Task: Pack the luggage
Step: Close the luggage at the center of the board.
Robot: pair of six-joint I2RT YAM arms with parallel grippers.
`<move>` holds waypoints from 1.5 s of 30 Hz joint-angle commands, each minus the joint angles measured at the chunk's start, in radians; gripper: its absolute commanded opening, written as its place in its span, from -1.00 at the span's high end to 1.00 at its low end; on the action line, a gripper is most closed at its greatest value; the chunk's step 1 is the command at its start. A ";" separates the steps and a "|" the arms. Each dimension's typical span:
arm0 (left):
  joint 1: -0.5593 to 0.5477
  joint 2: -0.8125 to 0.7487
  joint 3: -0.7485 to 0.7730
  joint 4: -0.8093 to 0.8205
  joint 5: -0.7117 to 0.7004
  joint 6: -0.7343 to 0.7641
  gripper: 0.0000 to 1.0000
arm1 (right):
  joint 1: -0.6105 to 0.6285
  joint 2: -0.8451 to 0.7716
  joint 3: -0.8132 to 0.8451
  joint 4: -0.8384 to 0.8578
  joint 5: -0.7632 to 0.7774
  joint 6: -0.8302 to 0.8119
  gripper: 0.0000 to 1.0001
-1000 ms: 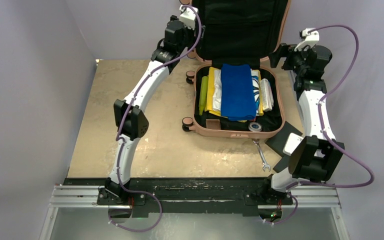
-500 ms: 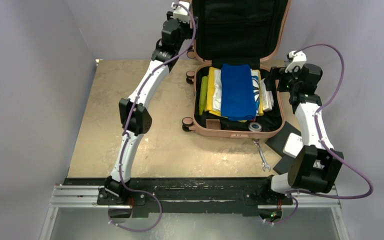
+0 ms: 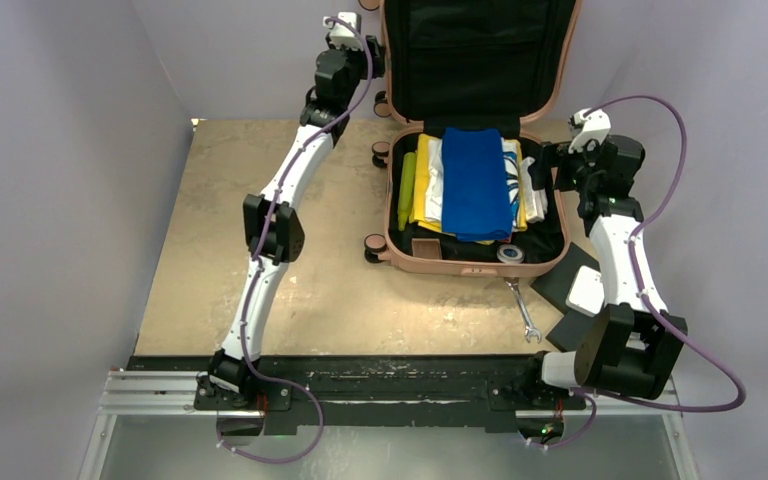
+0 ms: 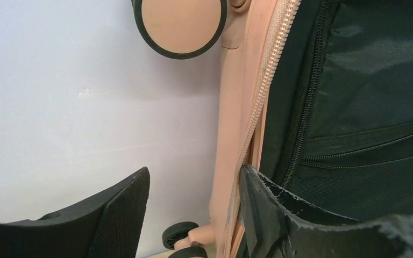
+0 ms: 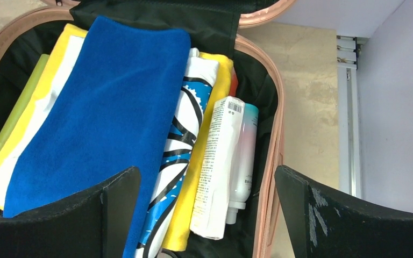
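Observation:
The luggage (image 3: 475, 262) is a salmon-pink hard-shell suitcase lying open, its black-lined lid (image 3: 475, 50) upright against the back wall. A blue towel (image 3: 476, 180) lies on yellow and white cloth in the base. My left gripper (image 3: 372, 62) straddles the lid's left edge (image 4: 231, 107). Its jaws are open: the right finger (image 4: 263, 204) touches the inner rim, while the left finger (image 4: 123, 209) stands apart from the shell. My right gripper (image 3: 540, 172) hangs wide open over the base's right side, above a white bottle (image 5: 220, 161) and the rim (image 5: 276, 134), holding nothing.
A wrench (image 3: 522, 310) and flat black pads (image 3: 565, 280) lie on the table by the suitcase's front right corner. A tape roll (image 3: 508, 254) and a small brown box (image 3: 423, 247) sit in the base's front. Wheels (image 3: 381, 153) stick out on the left. Walls close in behind and to the sides.
My left arm has moved slightly back along the lid's left edge and its jaws have narrowed. My right arm has moved toward the front and down over the base's right side.

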 commanded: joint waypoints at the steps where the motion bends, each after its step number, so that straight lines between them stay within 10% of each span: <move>1: -0.002 0.016 0.078 0.045 0.090 -0.071 -0.19 | 0.002 -0.017 -0.006 0.034 0.017 -0.019 -0.98; 22: 0.004 0.045 0.133 0.062 0.359 -0.160 0.19 | 0.002 -0.028 -0.013 0.040 0.026 -0.017 -0.98; 33: -0.026 0.079 0.143 0.089 0.212 -0.051 0.06 | 0.003 -0.031 -0.013 0.040 0.016 -0.015 -0.98; 45: -0.065 0.107 0.160 0.142 0.090 0.042 1.00 | 0.002 -0.031 -0.009 0.046 0.011 -0.021 -0.98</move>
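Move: The left rim of the luggage's raised lid stands about 4 cm to the right of the left hand, level with it and no farther out. The lid's upper wheel sits some 6 cm ahead and 10 cm above, its lower wheel roughly 3 cm back, 2 cm right and 14 cm below; the blue towel lies 22 cm back, 20 cm right and 24 cm below. From the right hand, the rim is about 25 cm ahead, 35 cm left and 8 cm higher. The left hand shifts about 5 cm to the right towards the lid's left rim, drawing back some 2 cm and swinging clockwise by nearly 20 degrees while its half-open fingers narrow a little, so that the rim comes between them. It then eases forward again by under 2 cm, turns about 10 degrees back counter-clockwise with the fingers tipping slightly up, and shuts them almost fully, pinching the zipper-edged rim between the fingertips. ##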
